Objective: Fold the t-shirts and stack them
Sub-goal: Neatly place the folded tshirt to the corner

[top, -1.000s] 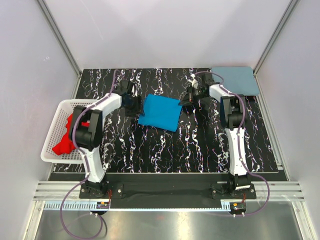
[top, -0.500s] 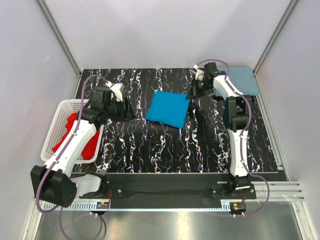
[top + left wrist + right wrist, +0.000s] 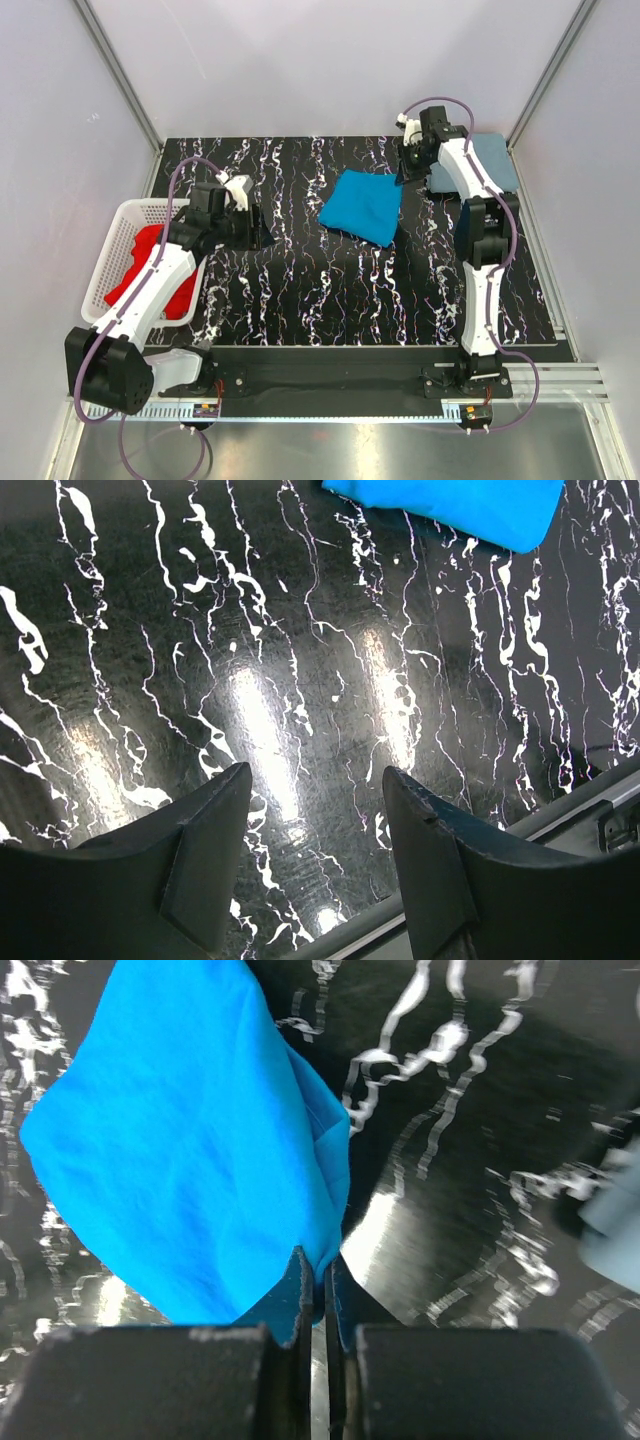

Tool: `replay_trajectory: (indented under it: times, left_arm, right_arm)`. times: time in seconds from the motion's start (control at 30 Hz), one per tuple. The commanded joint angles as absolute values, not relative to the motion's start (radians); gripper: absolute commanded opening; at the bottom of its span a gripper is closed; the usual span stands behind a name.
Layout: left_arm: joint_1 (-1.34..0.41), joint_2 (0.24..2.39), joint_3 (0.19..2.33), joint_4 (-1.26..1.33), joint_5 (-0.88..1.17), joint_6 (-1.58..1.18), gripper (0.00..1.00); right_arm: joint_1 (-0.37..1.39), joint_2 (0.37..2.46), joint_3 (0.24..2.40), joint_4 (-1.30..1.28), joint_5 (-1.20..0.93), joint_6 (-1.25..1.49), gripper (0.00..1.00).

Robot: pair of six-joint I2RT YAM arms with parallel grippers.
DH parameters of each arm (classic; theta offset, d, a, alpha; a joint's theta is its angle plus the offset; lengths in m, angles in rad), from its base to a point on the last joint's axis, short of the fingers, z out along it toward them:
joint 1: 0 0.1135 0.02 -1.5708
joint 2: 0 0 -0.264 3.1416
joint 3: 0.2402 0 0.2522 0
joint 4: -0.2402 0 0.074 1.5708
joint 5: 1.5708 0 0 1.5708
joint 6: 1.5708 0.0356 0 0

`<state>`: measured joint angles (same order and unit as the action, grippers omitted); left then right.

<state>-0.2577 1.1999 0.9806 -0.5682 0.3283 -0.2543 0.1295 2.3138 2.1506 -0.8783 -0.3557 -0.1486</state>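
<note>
A folded bright blue t-shirt (image 3: pixel 362 205) lies on the black marbled table, right of centre; it fills the left of the right wrist view (image 3: pixel 190 1160) and shows at the top of the left wrist view (image 3: pixel 460 505). My right gripper (image 3: pixel 402 176) is shut on its far right corner, jaws pinching the cloth (image 3: pixel 322 1260). A folded grey-blue t-shirt (image 3: pixel 480 160) lies at the back right corner. Red t-shirts (image 3: pixel 150 270) lie in the white basket. My left gripper (image 3: pixel 258 232) is open and empty over bare table (image 3: pixel 315 780), left of the blue shirt.
The white lattice basket (image 3: pixel 112 235) stands at the table's left edge. The table's near edge with a metal rail shows in the left wrist view (image 3: pixel 560 810). Grey walls close in the back and both sides.
My right gripper has dragged the blue t-shirt to the right and back, toward the grey-blue shirt. My left gripper has risen, still open.
</note>
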Motion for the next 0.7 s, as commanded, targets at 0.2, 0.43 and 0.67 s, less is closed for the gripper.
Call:
replay_trajectory:
  times: [0.2,0.43,0.67]
  left_arm:
    - [-0.256,1.181,0.968,-0.514,0.353,-0.239,0.60]
    - [-0.256,1.193,0.969,-0.520,0.342,-0.239,0.59]
    - [-0.256,1.192,0.969,-0.520,0.356,-0.241,0.59]
  right_arm:
    - [0.127,2.172,2.161,-0.865,-0.078,-0.317,0.00]
    - [0.127,2.194,2.243,-0.854,-0.005,-0.425,0.00]
    - [0.126,2.119,2.180,-0.829,0.121,-0.505,0.00]
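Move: The right hand already grips the far right corner of the folded blue t-shirt, whose middle lies about 8 cm to its left, 5 cm nearer the base and some 7 cm lower. The grey-blue folded stack in the far right corner of the table is roughly 24 cm to the right of that hand, 9 cm farther out and 8 cm down. From the idle, empty left hand, the grey-blue stack lies about 58 cm right, 29 cm ahead and 15 cm below. Rightward and upward, easing a little forward, the right hand carries the blue t-shirt by its pinched corner some 10 cm towards the grey-blue stack. The wrist rolls about 30 degrees on the way, its left side dropping, so fingertips that slanted left swing round to point forward and down; they stay shut on the cloth. ##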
